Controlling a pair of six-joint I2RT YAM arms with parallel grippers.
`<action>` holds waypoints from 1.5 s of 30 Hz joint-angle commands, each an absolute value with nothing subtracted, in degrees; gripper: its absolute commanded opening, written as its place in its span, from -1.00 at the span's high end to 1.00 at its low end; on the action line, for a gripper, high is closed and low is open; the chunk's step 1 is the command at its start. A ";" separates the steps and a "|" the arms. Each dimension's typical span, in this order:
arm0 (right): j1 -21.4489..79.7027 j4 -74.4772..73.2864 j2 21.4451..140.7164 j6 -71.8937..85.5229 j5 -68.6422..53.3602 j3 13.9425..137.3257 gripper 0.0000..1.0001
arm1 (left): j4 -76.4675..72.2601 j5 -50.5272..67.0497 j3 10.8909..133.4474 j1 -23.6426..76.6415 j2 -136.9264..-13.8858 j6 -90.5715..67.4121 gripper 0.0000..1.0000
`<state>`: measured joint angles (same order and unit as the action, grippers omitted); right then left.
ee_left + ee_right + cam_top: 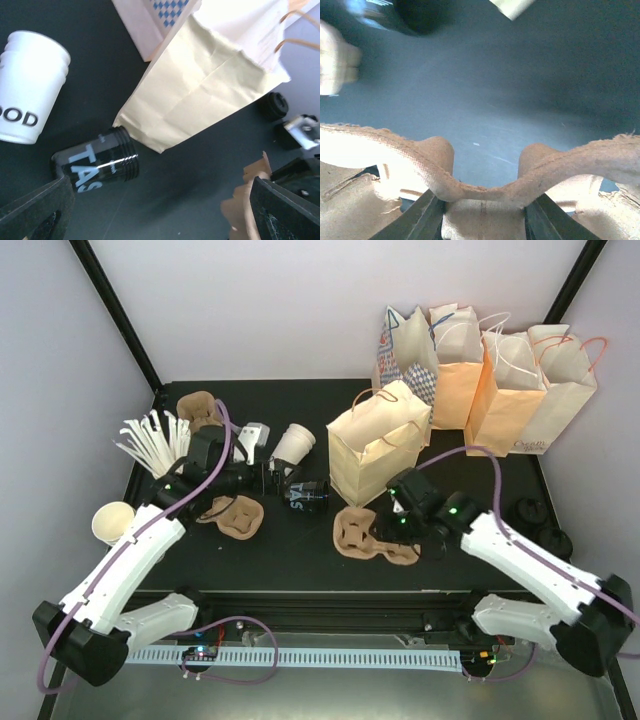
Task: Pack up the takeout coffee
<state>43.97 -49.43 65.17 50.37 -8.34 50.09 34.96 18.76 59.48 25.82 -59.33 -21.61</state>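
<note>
The takeout coffee cup (pixel 294 444), white with bold black letters, lies on its side on the black table (pixel 300 560); it also shows in the left wrist view as the white cup (pixel 30 90). My left gripper (pixel 272 478) hovers just beside it, open and empty, with the left gripper's jaws (pixel 160 215) spread wide over bare table. My right gripper (pixel 383 530) is low over a brown pulp cup carrier (pixel 365 540). In the right wrist view its fingers (pixel 422 217) press both sides of the carrier's middle ridge (pixel 484 190).
A black cup with pale letters (pixel 306 496) lies near the white one. A cream paper bag (pixel 378 445) stands mid-table, more bags (pixel 500 380) at the back right. Black lids (pixel 530 512) sit far right. Other carriers (pixel 232 515), white stirrers (pixel 150 440) and a cream cup (pixel 112 522) are on the left.
</note>
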 commanded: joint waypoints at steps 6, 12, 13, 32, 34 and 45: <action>44.07 -50.27 51.25 31.46 -7.98 63.97 0.23 | 24.89 26.68 66.06 25.69 -67.86 -35.48 -0.93; 43.88 -49.57 48.72 27.91 -2.34 72.43 0.24 | 27.15 28.61 75.49 28.59 -79.76 -44.75 -0.82; 43.79 -49.57 49.19 27.12 -1.87 74.27 0.24 | 28.78 28.37 77.77 29.38 -81.70 -45.87 -0.82; 29.06 -44.64 65.66 19.44 -18.90 93.81 0.30 | 35.94 18.82 87.36 34.87 -90.66 -58.09 0.40; 27.33 -43.86 67.26 19.00 -23.55 94.53 0.29 | 36.56 19.61 87.35 34.85 -90.29 -56.60 0.70; 26.78 -45.23 73.85 20.39 -35.55 97.58 0.29 | 43.08 22.91 88.19 34.85 -86.15 -50.33 0.97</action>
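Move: The paper bag stands about 9 cm ahead and 19 cm right of the left hand, its rim nearly at hand height and its middle some 14 cm below. From that hand the black cup lies 5 cm ahead, 4 cm right; the white cups 17 cm straight ahead; both about 22 cm down. For the right hand, already holding the cup tray, the bag is 17 cm ahead, 3 cm left, its middle level with the hand. Right hand lifts the tray some 30 cm, then forward over the bag; left reaches right, pinching its rim. ##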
